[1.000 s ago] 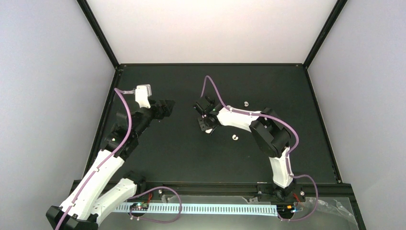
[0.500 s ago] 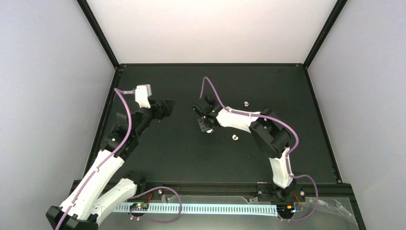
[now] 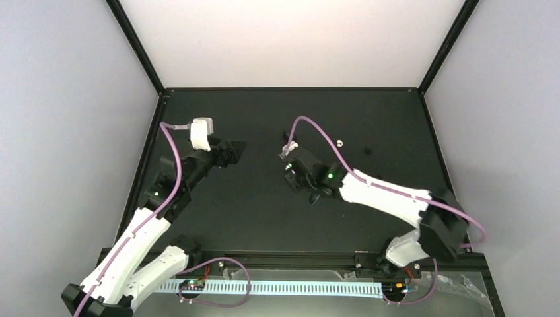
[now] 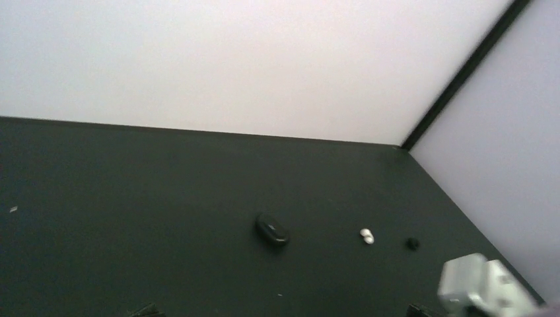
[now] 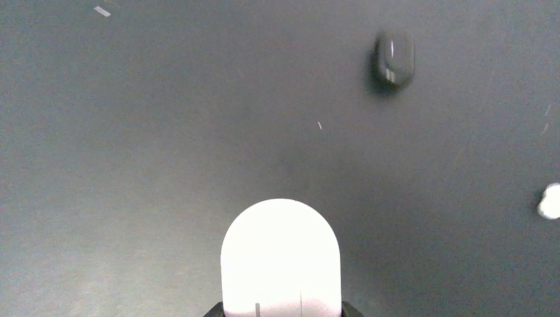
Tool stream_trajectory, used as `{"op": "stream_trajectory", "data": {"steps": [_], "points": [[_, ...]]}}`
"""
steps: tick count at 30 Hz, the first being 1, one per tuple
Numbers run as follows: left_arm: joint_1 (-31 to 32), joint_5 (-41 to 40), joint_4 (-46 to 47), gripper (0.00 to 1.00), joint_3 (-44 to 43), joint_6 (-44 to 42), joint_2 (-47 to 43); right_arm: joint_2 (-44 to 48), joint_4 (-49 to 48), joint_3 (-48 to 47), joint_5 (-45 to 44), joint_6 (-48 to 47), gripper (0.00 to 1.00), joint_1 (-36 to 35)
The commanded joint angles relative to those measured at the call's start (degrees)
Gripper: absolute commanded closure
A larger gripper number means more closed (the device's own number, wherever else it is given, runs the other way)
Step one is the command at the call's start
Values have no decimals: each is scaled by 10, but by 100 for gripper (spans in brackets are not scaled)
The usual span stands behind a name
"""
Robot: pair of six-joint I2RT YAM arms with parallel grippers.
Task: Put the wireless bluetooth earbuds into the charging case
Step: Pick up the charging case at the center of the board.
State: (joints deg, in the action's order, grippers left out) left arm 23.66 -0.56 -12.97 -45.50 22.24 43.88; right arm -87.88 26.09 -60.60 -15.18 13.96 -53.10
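Observation:
My right gripper (image 3: pixel 295 173) is shut on the white pill-shaped charging case (image 5: pixel 280 257), whose rounded end sticks out ahead of the jaws in the right wrist view. The case is hidden under the gripper in the top view. One white earbud (image 3: pixel 339 141) lies on the mat behind and to the right of this gripper, and it also shows in the left wrist view as a small white earbud (image 4: pixel 366 236). An earbud (image 5: pixel 549 201) sits at the right edge of the right wrist view. My left gripper (image 3: pixel 234 146) hovers open at the left, with nothing between its fingers.
A small black oval case (image 4: pixel 272 229) lies on the black mat (image 3: pixel 251 211), also seen as the oval case (image 5: pixel 395 58) in the right wrist view. A tiny black dot (image 3: pixel 367 150) lies right of the earbud. Black frame rails (image 3: pixel 290 88) edge the mat.
My right gripper closed on the white case. The right arm stretched out low across the mat and now covers the spot where the nearer earbud lay. The left arm barely shifted.

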Motion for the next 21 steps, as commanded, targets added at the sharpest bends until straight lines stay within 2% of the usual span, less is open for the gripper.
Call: {"op": "stream_trajectory", "data": {"steps": [1,4,7,13,21], "points": [[37,93,34,1,-9,-44,-1,100,-32,38,-99,-94,77,-67],[84,123,29,1,-21,-82,2,158,-30,56,-149,-127,77,-106],[119,136,10,1,-34,-111,10,221,-36,75,-151,-138,78,-113],[127,189,-6,1,-22,-127,19,321,-75,121,-105,-190,79,-114],[138,272,11,1,-27,-125,47,361,-109,145,-58,-218,78,-116]]}}
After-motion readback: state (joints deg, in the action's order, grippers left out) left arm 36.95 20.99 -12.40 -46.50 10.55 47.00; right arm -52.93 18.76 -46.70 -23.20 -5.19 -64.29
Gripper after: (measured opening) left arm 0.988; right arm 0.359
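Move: The charging case is already in the right fingers, clear of the board; it lies about 19 cm to the open left hand's right, level fore-and-aft and some 20 cm below. The left gripper is roughly 20 cm left of the right hand, 1 cm ahead and 19 cm above. About 12 cm below the right hand, a black case lies 24 cm ahead and 3 cm left, the near white earbuds level and 9 cm to the right. Up by some 13 cm and back about 7 cm, the right hand carries the charging case off over the board, keeping its pinch while its steeply down-pointing fingers tip up nearly 30 degrees. The left hand, still wide open, swings rightward and back towards the case, turning clockwise about 35 degrees at almost steady height, without reaching it. ##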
